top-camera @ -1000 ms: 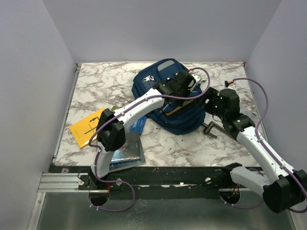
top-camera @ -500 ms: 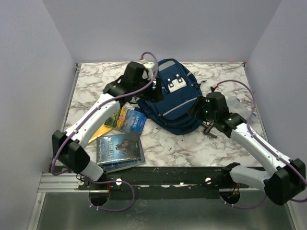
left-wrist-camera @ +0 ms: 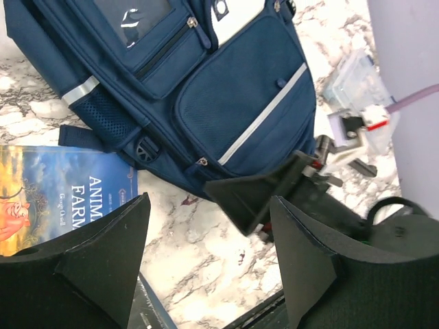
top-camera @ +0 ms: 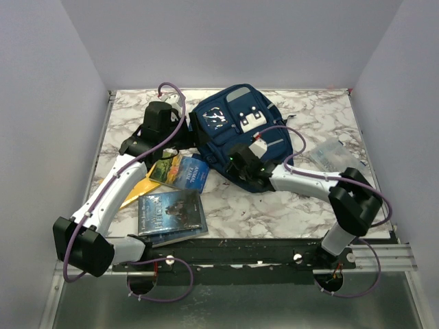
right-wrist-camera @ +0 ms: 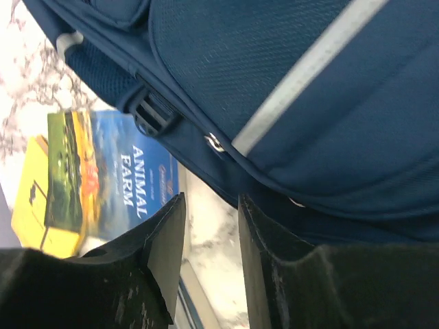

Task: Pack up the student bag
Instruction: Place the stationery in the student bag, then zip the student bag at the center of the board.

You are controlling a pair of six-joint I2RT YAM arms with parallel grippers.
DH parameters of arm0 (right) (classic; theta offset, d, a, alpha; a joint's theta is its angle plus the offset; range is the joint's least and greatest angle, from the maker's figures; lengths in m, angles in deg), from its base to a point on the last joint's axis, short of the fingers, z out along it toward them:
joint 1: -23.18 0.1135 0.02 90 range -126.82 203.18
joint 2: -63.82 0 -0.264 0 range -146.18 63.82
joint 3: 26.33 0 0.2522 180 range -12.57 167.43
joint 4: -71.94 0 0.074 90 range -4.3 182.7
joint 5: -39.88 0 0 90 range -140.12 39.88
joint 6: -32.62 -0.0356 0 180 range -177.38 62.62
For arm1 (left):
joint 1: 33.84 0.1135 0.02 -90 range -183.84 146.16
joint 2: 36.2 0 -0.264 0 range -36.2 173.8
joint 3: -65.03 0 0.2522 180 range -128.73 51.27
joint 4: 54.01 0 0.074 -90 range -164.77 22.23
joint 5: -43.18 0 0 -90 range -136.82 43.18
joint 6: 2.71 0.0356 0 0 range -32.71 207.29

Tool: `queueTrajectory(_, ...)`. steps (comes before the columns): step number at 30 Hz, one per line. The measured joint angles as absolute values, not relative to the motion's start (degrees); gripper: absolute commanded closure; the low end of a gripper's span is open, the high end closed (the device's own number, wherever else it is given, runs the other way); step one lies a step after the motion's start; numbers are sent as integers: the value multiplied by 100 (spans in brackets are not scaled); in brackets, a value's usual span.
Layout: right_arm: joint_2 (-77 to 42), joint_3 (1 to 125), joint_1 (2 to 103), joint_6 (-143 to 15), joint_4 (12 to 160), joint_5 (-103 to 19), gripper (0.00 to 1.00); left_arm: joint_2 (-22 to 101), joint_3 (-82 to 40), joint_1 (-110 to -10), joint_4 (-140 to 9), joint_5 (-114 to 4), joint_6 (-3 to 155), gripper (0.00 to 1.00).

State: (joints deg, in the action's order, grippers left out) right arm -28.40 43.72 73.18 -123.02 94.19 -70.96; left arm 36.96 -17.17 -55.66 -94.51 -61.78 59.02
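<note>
The student bag (top-camera: 240, 130) is a navy backpack with grey stripes, lying front-up at the back middle of the table. It fills the top of the left wrist view (left-wrist-camera: 226, 89) and the right wrist view (right-wrist-camera: 288, 89). My left gripper (top-camera: 182, 142) hangs open just off the bag's left side, with only marble between its fingers (left-wrist-camera: 209, 253). My right gripper (top-camera: 241, 164) is low at the bag's near edge. Its jaws (right-wrist-camera: 211, 233) stand a narrow gap apart with bare table between them, and one fingertip is against the bag's bottom seam.
An Animal Farm book (top-camera: 186, 171) lies left of the bag, partly over a yellow book (top-camera: 134, 192). A dark-covered book (top-camera: 171, 211) sits near the front edge. A clear plastic case (top-camera: 334, 156) lies to the right. Walls enclose the table on three sides.
The left gripper pulled out of the bag to its left side and opened. The right gripper swung from the bag's right side to its near edge, and its jaws narrowed.
</note>
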Motion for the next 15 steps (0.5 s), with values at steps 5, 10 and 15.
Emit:
queueTrajectory(5, -3697, 5360, 7534, -12831, 10036, -7785, 59, 3368, -1704, -5566, -9410, -6168, 5749, 27)
queueTrajectory(10, -4125, 5928, 7606, -13046, 10742, -8248, 59, 2999, -1671, -5566, -9357, -6170, 5733, 27)
queueTrajectory(15, -4418, 6178, 7606, -13133, 11166, -8458, 59, 2850, -1658, -5566, -9307, -6183, 5729, 27)
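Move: Down at the bag's near-left edge is the zipper pull, about 5 cm ahead of the right hand, 2 cm to its left and 4 cm lower. The bag's side buckle is roughly 8 cm ahead and 7 cm left; the Animal Farm book lies some 19 cm left and 3 cm ahead, on the table. From the left hand, the pull is about 8 cm to the right, 3 cm ahead and 20 cm below. Closing in on the zipper pull, the right hand goes some 3 cm forward and sinks about as much, swinging a little left and then mostly back. Its wrist turns clockwise about 10 degrees while its left side dips, fingers staying partly open. The left hand, empty and open, lifts about 5 cm and draws back some 2 cm, away from the bag. ##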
